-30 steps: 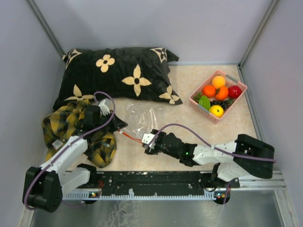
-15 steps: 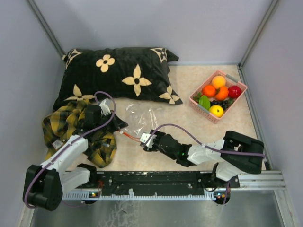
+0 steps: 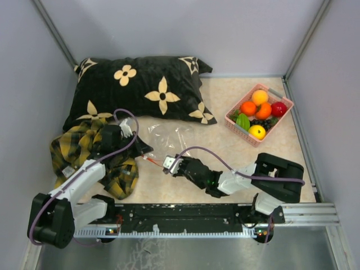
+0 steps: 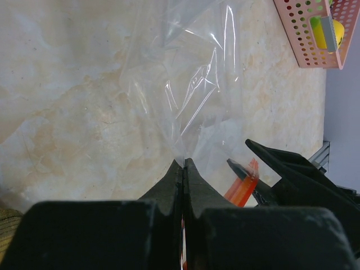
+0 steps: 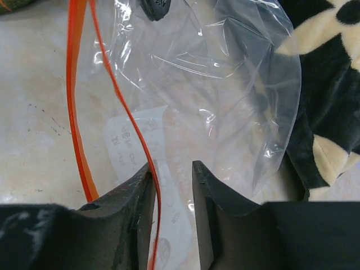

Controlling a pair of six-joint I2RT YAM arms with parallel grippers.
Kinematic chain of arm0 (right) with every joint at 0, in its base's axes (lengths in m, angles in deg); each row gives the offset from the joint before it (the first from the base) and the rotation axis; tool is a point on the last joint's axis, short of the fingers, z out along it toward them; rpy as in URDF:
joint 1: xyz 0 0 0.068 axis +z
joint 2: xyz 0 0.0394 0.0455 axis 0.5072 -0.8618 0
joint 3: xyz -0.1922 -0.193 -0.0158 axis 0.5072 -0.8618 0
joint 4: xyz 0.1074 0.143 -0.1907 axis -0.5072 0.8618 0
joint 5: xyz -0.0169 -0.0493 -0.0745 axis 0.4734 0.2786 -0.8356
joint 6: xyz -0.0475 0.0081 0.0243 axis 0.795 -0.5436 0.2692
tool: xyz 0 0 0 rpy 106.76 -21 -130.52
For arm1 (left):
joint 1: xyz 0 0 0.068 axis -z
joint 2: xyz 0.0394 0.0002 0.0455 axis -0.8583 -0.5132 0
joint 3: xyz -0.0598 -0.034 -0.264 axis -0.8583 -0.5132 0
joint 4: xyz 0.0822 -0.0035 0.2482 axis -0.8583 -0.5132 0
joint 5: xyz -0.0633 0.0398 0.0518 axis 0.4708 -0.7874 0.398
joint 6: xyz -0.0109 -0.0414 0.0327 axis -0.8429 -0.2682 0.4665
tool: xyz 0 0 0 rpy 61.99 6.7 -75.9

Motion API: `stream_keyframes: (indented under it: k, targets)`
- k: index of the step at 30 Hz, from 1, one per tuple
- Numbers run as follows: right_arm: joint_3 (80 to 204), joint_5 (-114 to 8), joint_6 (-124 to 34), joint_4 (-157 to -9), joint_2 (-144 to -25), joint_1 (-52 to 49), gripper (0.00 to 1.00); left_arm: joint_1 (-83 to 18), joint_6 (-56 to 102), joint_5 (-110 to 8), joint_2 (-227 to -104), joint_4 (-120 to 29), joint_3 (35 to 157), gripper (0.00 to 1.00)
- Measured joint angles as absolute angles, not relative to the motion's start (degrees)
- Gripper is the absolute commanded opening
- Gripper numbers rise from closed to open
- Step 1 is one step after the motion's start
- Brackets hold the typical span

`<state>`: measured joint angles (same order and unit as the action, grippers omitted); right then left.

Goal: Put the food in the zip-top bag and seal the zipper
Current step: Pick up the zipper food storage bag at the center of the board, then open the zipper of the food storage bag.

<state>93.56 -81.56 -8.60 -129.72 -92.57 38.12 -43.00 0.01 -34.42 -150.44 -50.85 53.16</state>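
The clear zip-top bag (image 3: 169, 138) lies crumpled on the table in front of the pillow. Its red-orange zipper (image 3: 153, 162) runs between my two grippers. My left gripper (image 3: 143, 151) is shut on the bag's edge, the film rising from its closed tips (image 4: 183, 164). My right gripper (image 3: 167, 164) sits at the bag's mouth. Its jaws (image 5: 171, 169) stand a little apart, and one thin zipper strip (image 5: 132, 121) runs between them against the left finger. The food (image 3: 257, 112), toy fruits, lies in the pink basket at the far right.
A black pillow (image 3: 140, 90) with cream flowers lies behind the bag. A yellow-black plaid cloth (image 3: 84, 149) is bunched under the left arm. The pink basket (image 3: 239, 130) stands near the right wall. A metal rail (image 3: 185, 216) runs along the near edge.
My right gripper has slid left to the bag's mouth and its jaws have narrowed around the zipper strip. The left arm has stayed put, still gripping the bag.
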Motion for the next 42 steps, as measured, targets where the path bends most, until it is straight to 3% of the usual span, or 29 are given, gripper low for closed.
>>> stream_keyframes:
  k: [4,10,15,25,31,37,42]
  targets:
    - [94.2,-82.3,-8.2,-129.6,-92.8,38.1,0.00,-42.7,0.0,-34.3,-150.8,-50.5,53.3,0.10]
    - [96.1,-83.6,-9.3,-128.1,-91.2,38.1,0.00,-42.7,0.4,-35.9,-149.3,-51.2,55.5,0.35]
    - [97.6,-85.1,-12.3,-125.9,-88.2,38.1,0.00,-42.7,1.1,-37.9,-145.9,-52.5,57.9,0.46]
    - [107.4,-91.6,-23.8,-112.7,-87.9,38.1,0.00,-42.7,2.7,-43.8,-136.8,-58.7,64.4,0.54]
    - [109.1,-92.5,-32.1,-105.4,-86.6,38.1,0.00,-42.7,3.1,-48.5,-130.2,-60.4,65.3,0.55]
    - [115.1,-94.8,-44.4,-96.2,-85.9,38.1,0.00,-42.7,-0.5,-45.8,-127.9,-57.7,62.3,0.54]
    - [117.3,-96.8,-54.5,-93.4,-85.1,38.1,0.00,-42.0,-4.6,-42.7,-128.3,-55.6,57.8,0.69]
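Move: One orange zipper lip of the bag already runs between the right gripper's half-open fingers; the bag's middle lies about 10 cm ahead of them, 2 cm right and 4 cm lower. From the shut left gripper, still holding the film near the zipper's left end, the bag's middle is some 8 cm right, 2 cm ahead, 5 cm lower. The plaid cloth is about 27 cm left of the right hand, 6 cm ahead; the pillow 34 cm ahead, 10 cm left. Shut the right gripper on the orange lip and lift the bag by it, about 9 cm up and a little forward, tipping the fingers down, rolling the hand's left side up and turning it clockwise. Meanwhile open the left gripper halfway to let go of the film, raise it some 16 cm clear while tilting the fingers up, then dip slightly. ##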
